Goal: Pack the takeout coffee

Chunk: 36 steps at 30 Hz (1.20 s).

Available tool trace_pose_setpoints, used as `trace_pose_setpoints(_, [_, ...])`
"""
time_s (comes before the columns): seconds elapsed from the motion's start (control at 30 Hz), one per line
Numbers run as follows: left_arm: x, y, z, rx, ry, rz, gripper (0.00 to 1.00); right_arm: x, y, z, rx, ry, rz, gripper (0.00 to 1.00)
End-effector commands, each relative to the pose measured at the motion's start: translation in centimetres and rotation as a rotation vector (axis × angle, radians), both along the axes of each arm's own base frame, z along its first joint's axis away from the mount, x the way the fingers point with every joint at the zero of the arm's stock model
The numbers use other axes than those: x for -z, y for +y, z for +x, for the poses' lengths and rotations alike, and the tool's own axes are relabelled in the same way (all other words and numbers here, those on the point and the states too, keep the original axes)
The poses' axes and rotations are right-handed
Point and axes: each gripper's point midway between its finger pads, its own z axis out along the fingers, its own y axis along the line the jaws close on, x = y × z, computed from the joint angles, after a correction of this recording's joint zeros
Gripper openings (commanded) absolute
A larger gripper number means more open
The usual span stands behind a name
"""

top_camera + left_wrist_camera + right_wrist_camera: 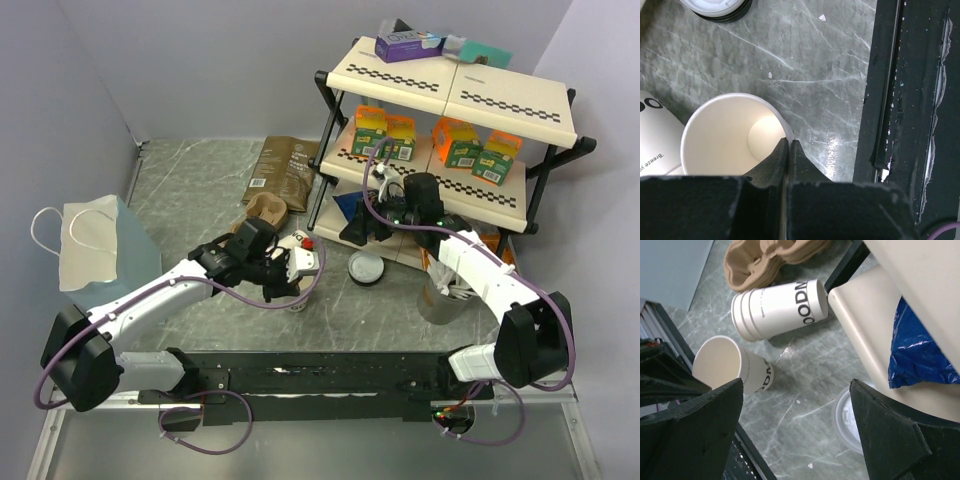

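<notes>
A white paper takeout coffee cup [720,140] stands upright with no lid on it, its tan inside showing. My left gripper [789,142] is shut on the cup's near rim, one finger inside and one outside; from above this cup [306,262] sits at the gripper [292,268]. A round lid [366,268] with a black rim lies on the table to its right. My right gripper [796,390] hangs open over bare table between the cup [720,365] and the lid [850,415], holding nothing. Stacked printed cups [775,307] lie on their side.
A brown pulp carrier [265,210] and a dark coffee pouch [280,170] lie behind the cups. A pale blue paper bag [100,245] stands at far left. The shelf rack [500,100] with boxes fills the right, a blue bag [925,350] under it. A metal cup [440,300] stands by the right arm.
</notes>
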Motion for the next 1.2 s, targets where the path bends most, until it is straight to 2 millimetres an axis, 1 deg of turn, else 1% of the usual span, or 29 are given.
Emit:
trace_pose_setpoints(0.0, [-0.7, -0.9, 0.4, 0.019, -0.039, -0.034, 0.01, -3.9, 0.2, 0.6, -0.020, -0.194, 0.032, 0.93])
trace_pose_setpoints(0.07, [-0.2, -1.1, 0.4, 0.017, -0.036, -0.030, 0.04, -3.6, 0.1, 0.5, -0.020, -0.191, 0.027, 0.93])
trace_pose_setpoints(0.17, [0.5, -1.2, 0.2, 0.026, -0.028, -0.022, 0.13, -3.2, 0.1, 0.3, -0.022, -0.182, 0.025, 0.93])
trace_pose_setpoints(0.2, [0.6, -1.2, 0.1, 0.035, -0.027, -0.019, 0.20, -2.9, 0.0, 0.1, -0.025, -0.177, 0.024, 0.93])
trace_pose_setpoints(0.27, [0.8, -1.2, -0.1, 0.046, -0.021, -0.015, 0.25, -2.5, 0.1, 0.0, -0.031, -0.168, 0.019, 0.93])
trace_pose_setpoints(0.3, [0.8, -1.2, -0.1, 0.050, -0.022, -0.011, 0.31, -2.1, 0.0, -0.1, -0.033, -0.161, 0.015, 0.93])
trace_pose_setpoints(0.37, [1.1, -1.1, -0.2, 0.056, -0.016, -0.002, 0.34, -1.8, 0.0, 0.0, -0.032, -0.157, 0.013, 0.93])
trace_pose_setpoints(0.4, [1.1, -1.1, -0.2, 0.058, -0.017, -0.001, 0.39, -1.5, 0.0, -0.1, -0.035, -0.153, 0.009, 0.93])
trace_pose_setpoints(0.5, [0.9, -1.2, -0.1, 0.061, -0.024, -0.003, 0.48, -1.3, 0.2, -0.4, -0.058, -0.148, 0.010, 0.93])
trace_pose_setpoints(0.57, [0.3, -1.3, 0.0, 0.063, -0.038, -0.013, 0.51, -1.2, 0.5, -0.9, -0.083, -0.138, 0.013, 0.94])
trace_pose_setpoints(0.6, [0.1, -1.4, 0.1, 0.065, -0.042, -0.017, 0.55, -1.2, 0.5, -1.0, -0.095, -0.137, 0.015, 0.94])
trace_pose_setpoints(0.63, [-0.1, -1.4, 0.1, 0.067, -0.045, -0.020, 0.65, -1.2, 0.7, -1.3, -0.113, -0.138, 0.024, 0.96])
trace_pose_setpoints(0.67, [-0.4, -1.5, 0.2, 0.068, -0.051, -0.026, 0.66, -1.6, 1.3, -2.2, -0.167, -0.132, 0.058, 0.96])
trace_pose_setpoints(0.73, [-0.7, -1.6, 0.2, 0.077, -0.056, -0.028, 0.68, -2.0, 1.8, -2.9, -0.217, -0.132, 0.089, 0.96])
trace_pose_setpoints(0.77, [-1.0, -1.7, 0.4, 0.080, -0.061, -0.031, 0.68, -2.1, 2.2, -3.7, -0.260, -0.113, 0.118, 0.96])
trace_pose_setpoints(0.83, [-1.1, -1.8, 0.3, 0.089, -0.060, -0.033, 0.69, -2.2, 2.5, -4.3, -0.293, -0.094, 0.143, 0.96])
trace_pose_setpoints(1.03, [-2.7, -2.3, 0.7, 0.093, -0.086, -0.064, 0.75, -1.9, 3.1, -5.8, -0.349, 0.002, 0.208, 0.96])
trace_pose_setpoints(1.17, [-5.0, -2.6, 1.7, 0.052, -0.112, -0.116, 0.77, -1.2, 3.1, -7.0, -0.388, 0.039, 0.204, 0.96])
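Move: The paper cup pinched by its rim in the left hand has its middle about 4 cm ahead, 1 cm right and 5 cm below that hand; from the right hand it lies some 9 cm back, 13 cm left and 12 cm down. From the left hand, the lying cup stack is roughly 14 cm straight ahead and the lid about 11 cm ahead, 16 cm right, both some 8 to 10 cm lower. Left fingers open, releasing the cup's rim, then rise; the open right hand draws back about 5 cm towards it. ##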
